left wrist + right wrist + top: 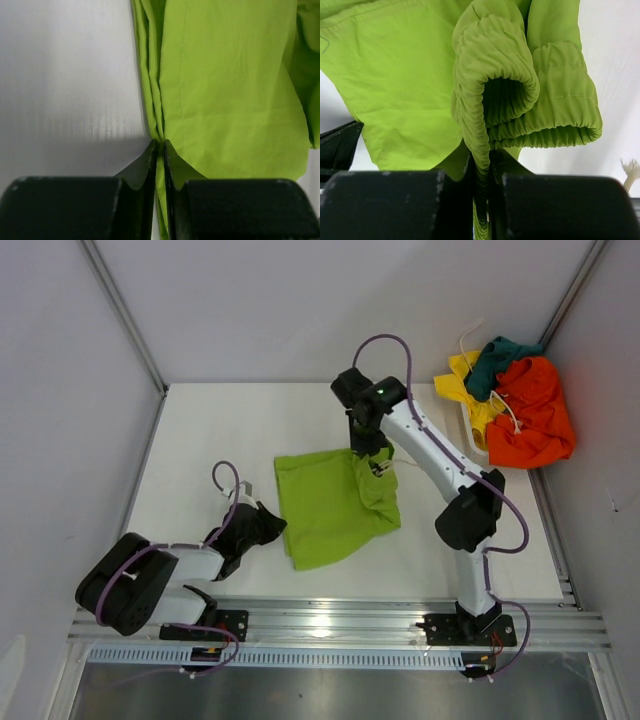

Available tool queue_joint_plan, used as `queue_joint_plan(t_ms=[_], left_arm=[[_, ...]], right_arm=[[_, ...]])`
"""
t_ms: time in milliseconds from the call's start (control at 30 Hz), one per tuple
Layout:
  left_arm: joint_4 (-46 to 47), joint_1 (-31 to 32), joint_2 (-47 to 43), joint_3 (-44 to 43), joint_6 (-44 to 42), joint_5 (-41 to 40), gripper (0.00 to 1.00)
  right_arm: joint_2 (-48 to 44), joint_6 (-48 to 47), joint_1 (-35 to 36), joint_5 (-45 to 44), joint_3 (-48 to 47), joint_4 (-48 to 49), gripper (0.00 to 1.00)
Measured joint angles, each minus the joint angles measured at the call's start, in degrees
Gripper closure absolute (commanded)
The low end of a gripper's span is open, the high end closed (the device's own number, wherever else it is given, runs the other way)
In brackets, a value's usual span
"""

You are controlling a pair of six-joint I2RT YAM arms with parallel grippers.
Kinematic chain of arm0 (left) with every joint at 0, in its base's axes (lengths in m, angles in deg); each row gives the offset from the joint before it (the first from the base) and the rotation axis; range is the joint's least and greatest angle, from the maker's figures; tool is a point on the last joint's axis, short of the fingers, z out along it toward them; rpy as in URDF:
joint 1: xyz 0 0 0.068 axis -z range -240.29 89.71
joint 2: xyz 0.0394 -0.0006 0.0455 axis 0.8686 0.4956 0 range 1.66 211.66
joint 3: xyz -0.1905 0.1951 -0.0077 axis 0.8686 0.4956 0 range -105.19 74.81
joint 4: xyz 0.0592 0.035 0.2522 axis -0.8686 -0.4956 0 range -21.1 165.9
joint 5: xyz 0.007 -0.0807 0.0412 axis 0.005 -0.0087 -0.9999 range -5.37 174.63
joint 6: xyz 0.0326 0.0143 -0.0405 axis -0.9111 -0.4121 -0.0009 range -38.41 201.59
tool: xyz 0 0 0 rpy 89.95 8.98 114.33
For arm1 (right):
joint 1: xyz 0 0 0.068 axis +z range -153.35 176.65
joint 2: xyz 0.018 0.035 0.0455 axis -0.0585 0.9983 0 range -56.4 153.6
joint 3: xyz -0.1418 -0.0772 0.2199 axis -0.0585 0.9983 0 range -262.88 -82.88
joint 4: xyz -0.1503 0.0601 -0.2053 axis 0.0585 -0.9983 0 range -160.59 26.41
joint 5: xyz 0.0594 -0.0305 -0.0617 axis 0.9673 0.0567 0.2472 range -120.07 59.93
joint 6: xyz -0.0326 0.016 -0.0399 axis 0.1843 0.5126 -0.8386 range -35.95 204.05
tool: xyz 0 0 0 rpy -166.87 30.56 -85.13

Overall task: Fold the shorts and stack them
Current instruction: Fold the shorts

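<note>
The lime green shorts (330, 505) lie spread in the middle of the table. My left gripper (272, 527) is at their near left edge, shut on a thin fold of the hem (161, 170). My right gripper (376, 462) is at their far right corner, shut on the gathered elastic waistband (485, 145), which hangs lifted and bunched. A white drawstring end (631, 172) shows at the right of the right wrist view. Orange shorts (532, 412), yellow shorts (462, 385) and dark teal shorts (500, 360) lie piled at the back right.
The pile of shorts rests in a white basket (470, 432) against the right wall. Grey walls enclose the table on the left, back and right. A metal rail (330, 625) with both arm bases runs along the near edge.
</note>
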Motion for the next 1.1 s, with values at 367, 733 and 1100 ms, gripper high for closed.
queue_joint_plan(t_ms=[367, 733, 1100], left_arm=[[-1.86, 0.09, -1.46, 0.11, -0.48, -1.33, 0.88], [-3.74, 0.09, -2.82, 0.11, -0.94, -2.16, 0.89], [-5.05, 0.11, -3.76, 0.11, -1.53, -3.08, 0.89]], right_arm=[[8.31, 3.63, 8.57, -5.38, -4.07, 0.37, 1.00], [8.02, 1.64, 12.94, -3.93, -4.79, 0.04, 1.00], [8.02, 1.49, 15.54, -2.34, -4.79, 0.37, 1.00]])
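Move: The shorts' left edge, at the spot already pinched in the left fingers, lies about 19 cm to the left of the right hand, some 9 cm back and 19 cm below it; the right hand already holds the raised waistband. The edge's far corner is roughly 7 cm ahead of the right hand and 20 cm to its left, and its near corner some 18 cm back and 15 cm left, both down on the table. For the left hand, the pinched spot is right at the fingertips. The waistband, still pinched in the right fingers, is carried over the flat part of the shorts towards the left edge: about 10 cm left, curving back some 5 cm, sinking about 3 cm early on and then staying level, while the wrist turns a little counter-clockwise. The left hand keeps its pinch on the left edge low at the table, easing only about a centimetre left. ##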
